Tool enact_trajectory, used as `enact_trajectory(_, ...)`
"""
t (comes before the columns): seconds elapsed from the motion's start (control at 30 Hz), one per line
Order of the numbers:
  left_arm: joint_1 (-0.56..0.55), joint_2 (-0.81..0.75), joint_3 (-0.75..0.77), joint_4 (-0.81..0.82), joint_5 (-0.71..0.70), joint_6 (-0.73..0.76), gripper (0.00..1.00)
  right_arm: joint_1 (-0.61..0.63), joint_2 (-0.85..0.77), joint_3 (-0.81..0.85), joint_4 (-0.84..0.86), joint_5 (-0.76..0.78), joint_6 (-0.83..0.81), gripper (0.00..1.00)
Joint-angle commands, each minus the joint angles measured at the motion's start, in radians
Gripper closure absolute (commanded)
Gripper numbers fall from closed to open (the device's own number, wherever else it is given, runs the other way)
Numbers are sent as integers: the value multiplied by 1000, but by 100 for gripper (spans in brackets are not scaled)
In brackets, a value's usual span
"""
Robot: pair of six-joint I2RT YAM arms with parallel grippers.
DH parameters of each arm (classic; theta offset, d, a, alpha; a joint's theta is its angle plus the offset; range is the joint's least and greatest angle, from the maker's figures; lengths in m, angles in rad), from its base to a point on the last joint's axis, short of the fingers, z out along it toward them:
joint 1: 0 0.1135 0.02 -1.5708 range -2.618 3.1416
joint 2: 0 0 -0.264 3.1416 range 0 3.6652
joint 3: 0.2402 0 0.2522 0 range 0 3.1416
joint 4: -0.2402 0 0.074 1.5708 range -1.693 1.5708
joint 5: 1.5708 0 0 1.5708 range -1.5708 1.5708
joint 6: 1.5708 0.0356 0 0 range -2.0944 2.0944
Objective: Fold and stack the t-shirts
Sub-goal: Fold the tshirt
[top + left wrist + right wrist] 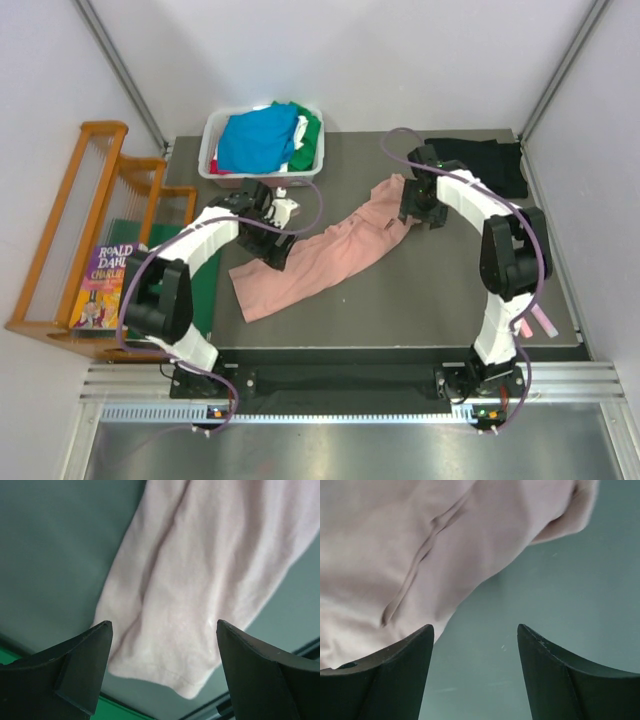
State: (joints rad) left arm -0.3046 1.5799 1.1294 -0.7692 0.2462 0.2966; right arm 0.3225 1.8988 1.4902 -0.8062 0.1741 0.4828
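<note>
A dusty-pink t-shirt [320, 255] lies stretched out and rumpled, running diagonally across the grey table [420, 300]. My left gripper [277, 252] hovers open over its lower left part; the left wrist view shows the pink cloth [200, 580] under the spread fingers [80, 665], nothing held. My right gripper [422, 214] stands open beside the shirt's upper right end; the right wrist view shows the pink cloth [420, 545] at the left and bare table between the fingers [390, 680]. A black t-shirt [490, 162] lies at the far right corner. Blue, green, white and red shirts fill the bin [212, 160].
The white bin stands at the table's back left. A wooden rack [80, 230] with a book [100, 285] stands to the left beside a dark-green board [205, 300]. A pink marker-like thing [545, 320] lies at the right edge.
</note>
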Motion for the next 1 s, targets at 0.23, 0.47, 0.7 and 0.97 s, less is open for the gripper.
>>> enact_trajectory(0.23, -62, 154, 44, 47, -70, 65, 12, -111, 159, 169, 41, -61, 10, 34)
enact_trajectory(0.47, -94, 158, -63, 64, -159, 72, 13, -109, 276, 286, 1, -136, 31, 36)
enact_trajectory(0.7, -94, 184, -121, 84, -214, 70, 14, -106, 142, 106, -7, -157, -3, 37)
enact_trajectory(0.97, -94, 160, -102, 68, -208, 61, 14, -106, -84, 183, -76, -225, 20, 36)
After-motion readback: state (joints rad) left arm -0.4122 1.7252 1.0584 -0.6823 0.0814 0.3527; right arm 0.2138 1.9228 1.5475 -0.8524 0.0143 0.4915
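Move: The left hand hangs above the diagonal folded strip of the pink tshirt, whose left end lies about 8 cm to its left, 4 cm back and 7 cm below; the green board is some 18 cm left. For the right hand the tshirt's bunched right end is roughly 5 cm ahead, 3 cm left and 6 cm below. The black cloth sits some 14 cm ahead and 12 cm right of that hand. Straight down goes the left hand, about 6 cm and easing back slightly, fingers wide, rolling some 10 degrees so its left side rises, until both tips rest on the tshirt inward of its left end. The right hand swings right and down, then forward past the bunched end, draws back about 5 cm and lifts again, still half open and holding nothing. ##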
